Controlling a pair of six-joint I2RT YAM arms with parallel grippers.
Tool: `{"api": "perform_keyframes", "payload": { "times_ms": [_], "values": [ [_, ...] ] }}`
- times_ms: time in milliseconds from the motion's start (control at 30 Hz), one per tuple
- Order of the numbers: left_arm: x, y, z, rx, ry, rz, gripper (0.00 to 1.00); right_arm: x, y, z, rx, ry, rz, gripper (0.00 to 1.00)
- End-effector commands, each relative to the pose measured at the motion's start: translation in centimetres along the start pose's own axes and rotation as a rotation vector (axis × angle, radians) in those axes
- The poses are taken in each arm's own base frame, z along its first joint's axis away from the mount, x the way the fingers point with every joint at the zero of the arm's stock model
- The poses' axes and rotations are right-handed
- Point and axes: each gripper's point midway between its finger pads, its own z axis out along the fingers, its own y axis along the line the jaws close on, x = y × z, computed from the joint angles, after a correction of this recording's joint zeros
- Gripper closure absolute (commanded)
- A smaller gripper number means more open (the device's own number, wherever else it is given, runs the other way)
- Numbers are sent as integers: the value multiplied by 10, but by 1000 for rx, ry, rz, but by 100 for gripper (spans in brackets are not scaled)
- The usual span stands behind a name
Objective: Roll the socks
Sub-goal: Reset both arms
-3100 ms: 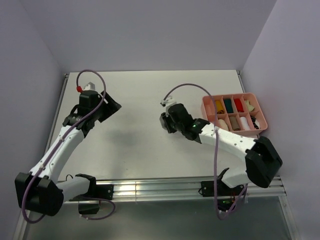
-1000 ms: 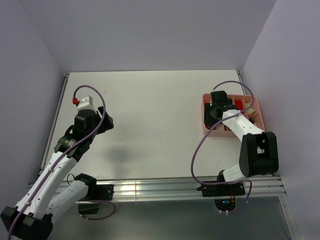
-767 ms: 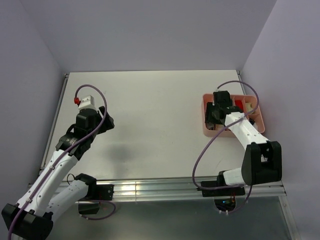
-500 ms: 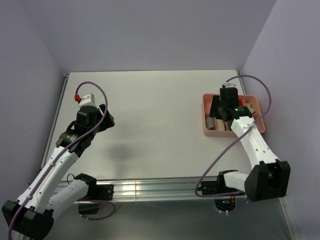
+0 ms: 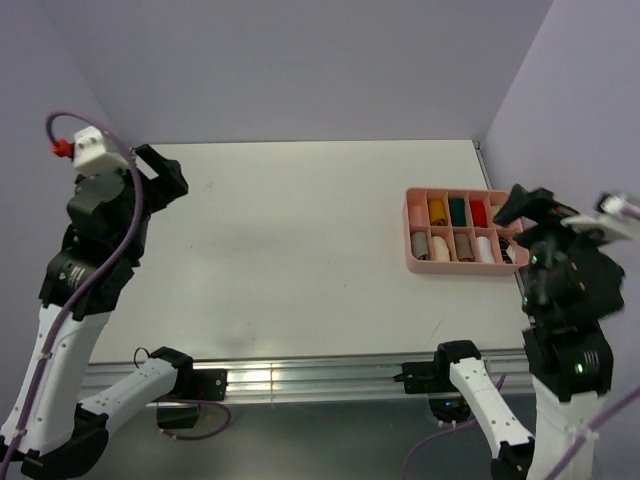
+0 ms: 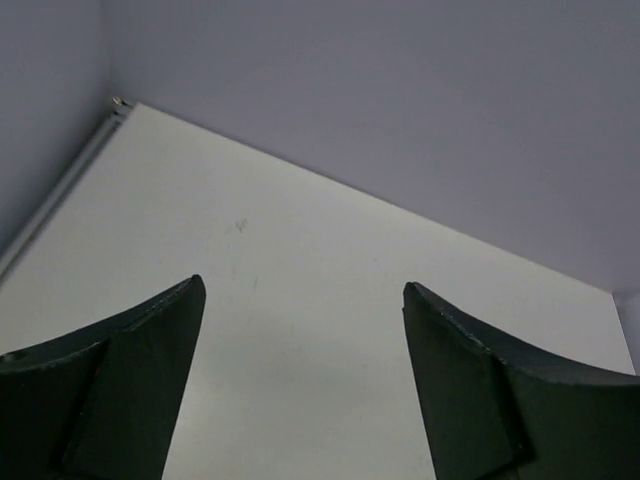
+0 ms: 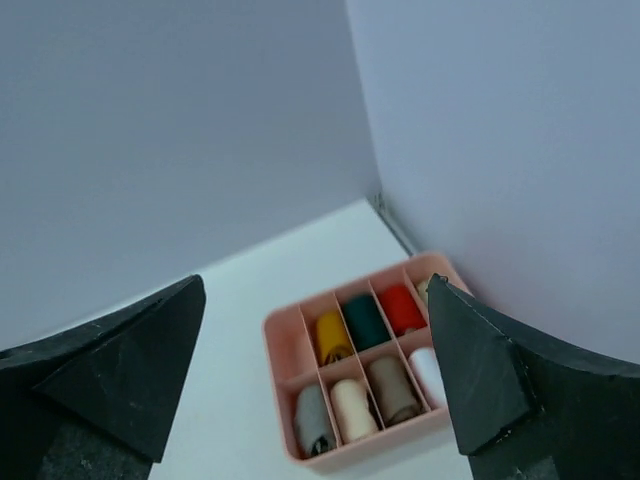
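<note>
The socks lie rolled in a pink divided tray (image 5: 458,267) (image 7: 281,352) at the table's right. The mustard roll (image 5: 437,211) (image 7: 332,336) and the dark teal roll (image 5: 458,210) (image 7: 365,320) sit in the back row. The grey roll (image 5: 420,243) (image 7: 313,424) fills the front-left cell. My right gripper (image 5: 522,207) (image 7: 315,300) hangs open high above the tray, holding nothing. My left gripper (image 5: 160,173) (image 6: 300,290) is raised at the far left, open over bare table.
Red (image 7: 400,308), cream (image 7: 352,408), tan (image 7: 392,388) and white (image 7: 428,372) rolls fill other cells of the tray; its back-left cell (image 5: 415,211) holds nothing. Walls close the back and both sides. A metal rail (image 5: 300,378) runs along the near edge.
My right arm has lifted up and back from the tray and its jaws have spread wide. My left arm has risen toward the back-left corner.
</note>
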Motion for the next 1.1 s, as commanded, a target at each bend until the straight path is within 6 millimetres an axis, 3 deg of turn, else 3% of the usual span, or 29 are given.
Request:
{"api": "perform_keyframes", "payload": {
  "times_ms": [0, 67, 200, 400, 533, 633, 833, 1067],
  "values": [
    [-51, 29, -30, -120, -152, 35, 14, -42, -34, -40, 84, -166, 0, 0],
    [-71, 35, -42, -138, -228, 21, 6, -57, -44, -57, 94, -229, -16, 0],
    [-102, 49, -72, -148, -363, 15, 1, -83, -64, -96, 107, -372, 5, 0],
    [-127, 72, -108, -177, -524, 4, 0, -96, -85, -128, 145, -473, 1, 0],
    [-127, 89, -115, -244, -562, -10, 1, -92, -89, -129, 161, -458, -35, 0],
    [-122, 90, -111, -254, -552, -13, 1, -90, -85, -126, 140, -459, -49, 0],
    [-118, 80, -98, -236, -528, -45, 0, -81, -78, -112, 130, -421, -85, 0],
    [-119, 71, -89, -208, -544, -83, 1, -88, -75, -112, 118, -453, -86, 0]
  ]
}}
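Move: The pink box of rolled socks lies about 18 cm ahead of the empty right hand, 6 cm to its right and some 41 cm below. In it the grey roll is 13 cm ahead and 7 cm left of that hand, the yellow roll 23 cm ahead and 3 cm left. From the left hand, also empty, the box is roughly 62 cm right, 11 cm ahead and 38 cm down. Right hand backs about 15 cm from the box, rising; left goes left, up, back, opening wide; both tilt up. ##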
